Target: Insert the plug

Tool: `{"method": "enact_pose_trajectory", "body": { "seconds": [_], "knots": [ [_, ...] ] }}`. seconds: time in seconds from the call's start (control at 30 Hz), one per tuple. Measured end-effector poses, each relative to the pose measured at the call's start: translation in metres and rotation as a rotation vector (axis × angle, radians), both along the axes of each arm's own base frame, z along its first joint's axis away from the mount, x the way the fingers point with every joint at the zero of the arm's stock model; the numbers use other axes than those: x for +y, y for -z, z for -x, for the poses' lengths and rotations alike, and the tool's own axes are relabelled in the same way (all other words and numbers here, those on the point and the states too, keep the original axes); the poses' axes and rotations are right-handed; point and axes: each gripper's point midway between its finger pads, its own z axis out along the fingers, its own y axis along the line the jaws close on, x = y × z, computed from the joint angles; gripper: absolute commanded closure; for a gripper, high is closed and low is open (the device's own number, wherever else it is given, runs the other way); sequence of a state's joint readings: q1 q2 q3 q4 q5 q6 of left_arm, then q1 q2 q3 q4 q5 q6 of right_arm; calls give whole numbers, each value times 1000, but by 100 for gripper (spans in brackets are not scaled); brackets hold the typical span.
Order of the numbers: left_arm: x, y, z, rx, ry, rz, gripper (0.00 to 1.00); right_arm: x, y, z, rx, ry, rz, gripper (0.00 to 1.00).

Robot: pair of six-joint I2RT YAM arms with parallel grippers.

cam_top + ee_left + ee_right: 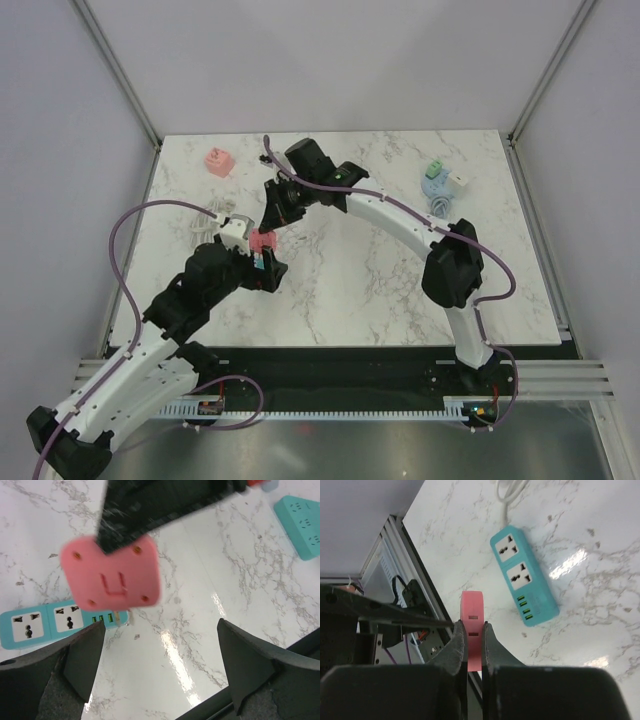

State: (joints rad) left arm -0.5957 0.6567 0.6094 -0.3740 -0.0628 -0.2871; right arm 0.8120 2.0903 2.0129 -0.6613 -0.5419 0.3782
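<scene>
My right gripper (474, 630) is shut on the edge of a pink plug (472, 609) and holds it in the air above the marble table. In the left wrist view the plug's flat pink face (112, 572) hangs from the dark right fingers, with dark red slots in it. Below it lies a teal power strip (522, 575) with two sockets and a row of USB ports, also at the left edge (50, 622). My left gripper (160, 650) stands wide open just under the plug, with nothing between its fingers. From above, both grippers meet at the plug (262, 243).
A white cord (205, 220) coils from the strip at the left. A second pink block (218, 160) sits at the back left. At the back right lies a light blue strip (437, 186) carrying a green plug (435, 168) and a white plug (458, 182).
</scene>
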Motion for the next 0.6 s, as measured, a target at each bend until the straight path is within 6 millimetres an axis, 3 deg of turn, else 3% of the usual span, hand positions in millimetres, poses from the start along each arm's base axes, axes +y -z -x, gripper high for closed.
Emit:
{"method": "enact_pose_trajectory", "body": {
  "seconds": [0.2, 0.47, 0.6],
  "knots": [
    [-1, 1, 5, 13, 8, 3, 0, 4, -5, -44, -68, 62, -71, 100],
    [13, 5, 1, 147, -101, -46, 0, 10, -14, -60, -146, 70, -117, 100],
    [34, -12, -22, 233, -253, 51, 0, 15, -16, -71, -238, 71, -134, 100]
  ]
}}
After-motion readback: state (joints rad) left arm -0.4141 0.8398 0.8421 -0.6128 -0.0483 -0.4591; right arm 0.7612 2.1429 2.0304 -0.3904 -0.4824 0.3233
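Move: The right hand, holding the pink plug, has the teal power strip about 15 cm below it, some 7 cm to its left and 3 cm ahead; the coiled white cord lies roughly 19 cm left and 13 cm ahead of that hand. From the empty left hand the strip is about 6 cm ahead, 8 cm left and 12 cm down, while the plug hangs some 4 cm ahead, 2 cm left and 4 cm higher. Still pinched in the right fingers, the plug is carried forward about 7 cm, drifting a little left and up, as the right hand rolls its forward side up some 15 degrees and its fingertips lift slightly. The left hand, wide open and touching nothing, dawdles, then swings left and forward some 4 cm over towards the strip, tipping down and turning counter-clockwise. ##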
